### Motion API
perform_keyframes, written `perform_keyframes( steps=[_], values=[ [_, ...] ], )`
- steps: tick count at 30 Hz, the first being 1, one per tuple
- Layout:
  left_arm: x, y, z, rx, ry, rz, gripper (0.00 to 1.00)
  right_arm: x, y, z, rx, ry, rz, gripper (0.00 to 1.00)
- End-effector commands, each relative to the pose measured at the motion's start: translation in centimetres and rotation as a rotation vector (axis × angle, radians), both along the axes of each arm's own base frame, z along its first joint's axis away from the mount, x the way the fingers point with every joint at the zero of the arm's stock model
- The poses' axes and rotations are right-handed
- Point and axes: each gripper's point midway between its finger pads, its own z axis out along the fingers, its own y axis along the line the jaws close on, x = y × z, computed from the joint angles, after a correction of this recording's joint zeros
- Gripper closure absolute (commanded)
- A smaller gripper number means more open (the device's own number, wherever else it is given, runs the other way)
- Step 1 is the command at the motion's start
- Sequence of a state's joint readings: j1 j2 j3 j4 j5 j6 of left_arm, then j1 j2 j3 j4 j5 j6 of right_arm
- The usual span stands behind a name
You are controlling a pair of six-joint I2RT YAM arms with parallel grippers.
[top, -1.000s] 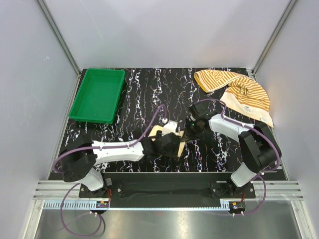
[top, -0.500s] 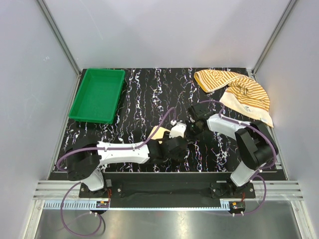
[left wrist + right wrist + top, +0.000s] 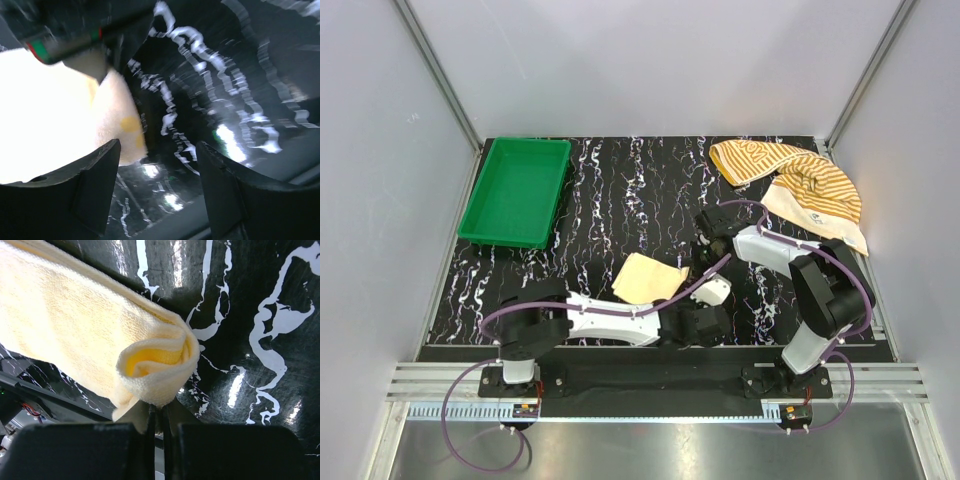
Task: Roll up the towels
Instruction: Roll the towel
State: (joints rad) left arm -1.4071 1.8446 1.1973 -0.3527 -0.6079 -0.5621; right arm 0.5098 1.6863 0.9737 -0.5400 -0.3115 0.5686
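The plain pale yellow towel point(image 3: 648, 277) lies partly folded on the black marbled table near the front centre. Its right end is curled into a small roll point(image 3: 155, 365). My right gripper point(image 3: 701, 256) is shut on that rolled edge point(image 3: 159, 407). My left gripper point(image 3: 698, 322) hovers low over the bare table just right of this towel, near the front edge. It is open with nothing between its fingers point(image 3: 157, 165), and the towel's edge point(image 3: 117, 132) sits by the left finger. The orange-and-cream striped towel point(image 3: 790, 180) lies crumpled at the back right, untouched.
A green tray point(image 3: 517, 190) sits at the back left of the table. Grey walls close in both sides and the back. The left arm's purple cable point(image 3: 665, 300) loops over the front centre, next to the pale yellow towel.
My left arm has swung right and toward the front edge, off the pale yellow towel, which now shows uncovered. The right gripper has stayed shut on the towel's rolled edge, barely moving.
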Motion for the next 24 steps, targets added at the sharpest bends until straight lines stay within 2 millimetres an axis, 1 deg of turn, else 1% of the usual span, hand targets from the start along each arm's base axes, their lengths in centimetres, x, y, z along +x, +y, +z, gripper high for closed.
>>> perform_keyframes(
  steps=[1, 6, 9, 12, 13, 14, 18, 21, 22, 23, 24],
  values=[
    [1.7, 0.9, 0.6, 0.043, -0.079, 0.080, 0.34, 0.2, 0.2, 0.7, -0.009, -0.021, 0.028, 1.00],
    [2.3, 1.3, 1.0, 0.092, -0.147, 0.083, 0.34, 0.0, 0.2, 0.5, -0.006, -0.014, 0.030, 1.00],
    [2.5, 1.4, 0.8, 0.128, -0.173, 0.073, 0.34, -0.1, 0.3, 0.4, -0.003, -0.010, 0.032, 1.00],
    [2.6, 1.6, -0.1, 0.158, -0.172, 0.066, 0.34, -0.1, 0.4, 0.3, 0.002, -0.007, 0.031, 1.00],
    [2.4, 1.7, -0.7, 0.165, -0.165, 0.063, 0.34, 0.0, 0.5, 0.3, 0.005, -0.009, 0.031, 1.00],
    [2.3, 1.8, -1.3, 0.171, -0.160, 0.061, 0.35, 0.0, 0.5, 0.3, 0.005, -0.008, 0.030, 1.00],
    [2.0, 2.2, -2.5, 0.180, -0.139, 0.066, 0.39, -0.1, 0.4, 0.3, 0.005, -0.004, 0.033, 1.00],
    [1.9, 2.7, -3.4, 0.195, -0.133, 0.071, 0.44, -0.2, 0.5, 0.4, 0.008, -0.004, 0.036, 1.00],
    [1.9, 2.9, -3.7, 0.203, -0.133, 0.071, 0.54, -0.2, 0.4, 0.3, 0.006, 0.000, 0.036, 1.00],
    [1.9, 3.0, -3.7, 0.206, -0.135, 0.072, 0.61, -0.3, 0.4, 0.3, 0.004, 0.000, 0.038, 1.00],
    [1.9, 3.0, -3.7, 0.207, -0.138, 0.073, 0.65, -0.2, 0.4, 0.3, 0.006, 0.000, 0.036, 1.00]
  ],
)
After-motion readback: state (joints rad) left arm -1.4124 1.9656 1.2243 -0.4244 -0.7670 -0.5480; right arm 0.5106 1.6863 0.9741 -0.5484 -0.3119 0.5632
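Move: The near end of the towel's rolled edge lies roughly 3 cm ahead of the open left hand, 3 cm to its left and 4 cm below it. The towel's flat part centres about 7 cm ahead and 11 cm left of that hand, while the right gripper, shut on the roll's far end, is some 8 cm ahead and 2 cm left. From the right hand, that near end is about 6 cm back, straight in line and 1 cm lower. The left hand drops about 3 cm and slides 2 to 3 cm left and a little forward, bringing its open fingers down on either side of the roll's near end, while the wrist rolls some 10 degrees with its left side rising. Near the end of that descent the fingers start closing around the towel, going from about two-thirds open to well under half, while the right hand stays put and keeps its pinch on the far end. ##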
